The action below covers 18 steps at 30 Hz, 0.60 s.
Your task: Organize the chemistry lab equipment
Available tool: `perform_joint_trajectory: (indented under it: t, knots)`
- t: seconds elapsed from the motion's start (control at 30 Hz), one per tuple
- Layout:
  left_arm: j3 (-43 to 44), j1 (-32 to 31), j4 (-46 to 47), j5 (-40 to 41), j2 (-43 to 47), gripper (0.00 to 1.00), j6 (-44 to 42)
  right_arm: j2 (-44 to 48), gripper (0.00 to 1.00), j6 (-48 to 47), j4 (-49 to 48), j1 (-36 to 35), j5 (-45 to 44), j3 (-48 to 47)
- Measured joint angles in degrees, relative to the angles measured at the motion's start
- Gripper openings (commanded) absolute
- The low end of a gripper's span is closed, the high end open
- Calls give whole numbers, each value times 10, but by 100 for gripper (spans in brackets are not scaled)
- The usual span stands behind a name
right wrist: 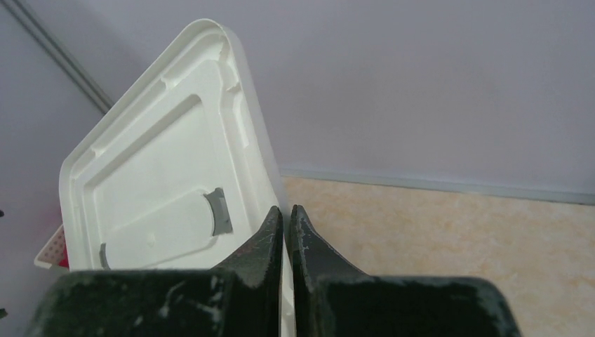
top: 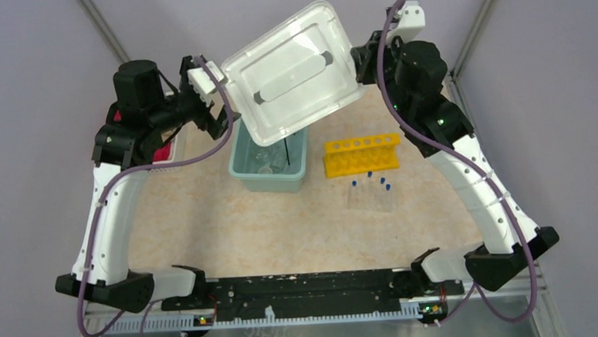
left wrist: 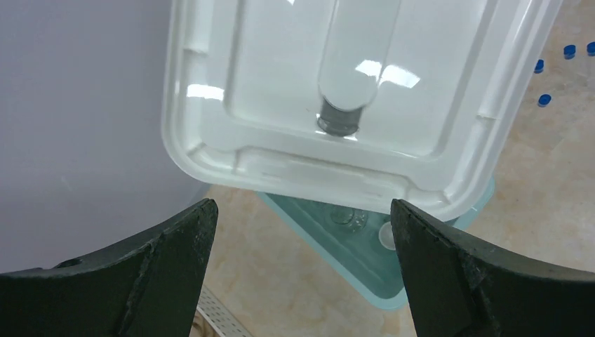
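Note:
A white bin lid (top: 291, 72) is held tilted in the air above a teal bin (top: 242, 170). My right gripper (top: 358, 63) is shut on the lid's right rim; in the right wrist view (right wrist: 286, 212) the rim passes between the closed fingers. My left gripper (top: 220, 118) is open and empty just left of and below the lid (left wrist: 351, 105), apart from it. Two clear beakers (top: 265, 161) and a black wire handle (top: 287, 150) lie in the bin. The yellow tube rack (top: 361, 154) stands right of the bin. Several blue-capped test tubes (top: 370, 192) lie in front of the rack.
A white basket with red cloth (top: 164, 152) sits at the far left, mostly hidden under my left arm. Grey walls close in the back and sides. The teal bin (left wrist: 379, 263) lies below my left gripper (left wrist: 302, 210), with a beaker (left wrist: 349, 217) inside.

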State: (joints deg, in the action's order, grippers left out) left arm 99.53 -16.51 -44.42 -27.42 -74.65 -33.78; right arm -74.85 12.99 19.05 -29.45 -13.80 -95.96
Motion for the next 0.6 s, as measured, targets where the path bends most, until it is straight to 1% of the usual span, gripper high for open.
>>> perform_joint_trajectory:
  t: [0.07, 0.13, 0.27, 0.37, 0.5, 0.6]
  knots:
    - [8, 0, 0, 0, 5, 99, -19, 7, 0, -17, -5, -9, 11, 4]
    - [40, 0, -9, -3, -2, 99, -30, 15, 0, -33, -5, -24, 19, 7]
    - [113, 0, -17, -18, -31, 99, -29, 22, 0, -49, 1, -55, 36, 7]
    - [127, 0, -25, -35, -49, 99, -18, 22, 0, -50, 12, -66, 47, 10]
    - [147, 3, -57, -65, -87, 99, -8, 23, 0, -49, 21, -77, 59, 30]
    - [177, 17, -101, -105, -126, 99, -17, 23, 0, -49, 23, -83, 68, 52]
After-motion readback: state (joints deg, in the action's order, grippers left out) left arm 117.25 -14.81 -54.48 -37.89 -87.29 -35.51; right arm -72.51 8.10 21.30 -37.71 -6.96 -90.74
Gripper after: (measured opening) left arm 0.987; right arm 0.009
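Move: Above and to the right of the green bin, the right hand holds the white lid by its right edge. The bin stands about 22 cm to this hand's left, 5 cm ahead and some 42 cm below; the yellow rack lies 5 cm to its right and level with it, and the blue-capped tubes 6 cm right and 8 cm back, both low. For the open left hand, the lid's middle is about 14 cm right, 6 cm ahead and slightly higher. Swinging the pinched lid left and back over the bin, the right hand travels about 6 cm left and 4 cm back, turning some 15 degrees counter-clockwise, and sinks a few centimetres at the end. The left hand, fingers still wide open, first rises 5–6 cm, then comes down most of that way while easing right and forward to the lid's left edge; whether they touch can't be seen. ##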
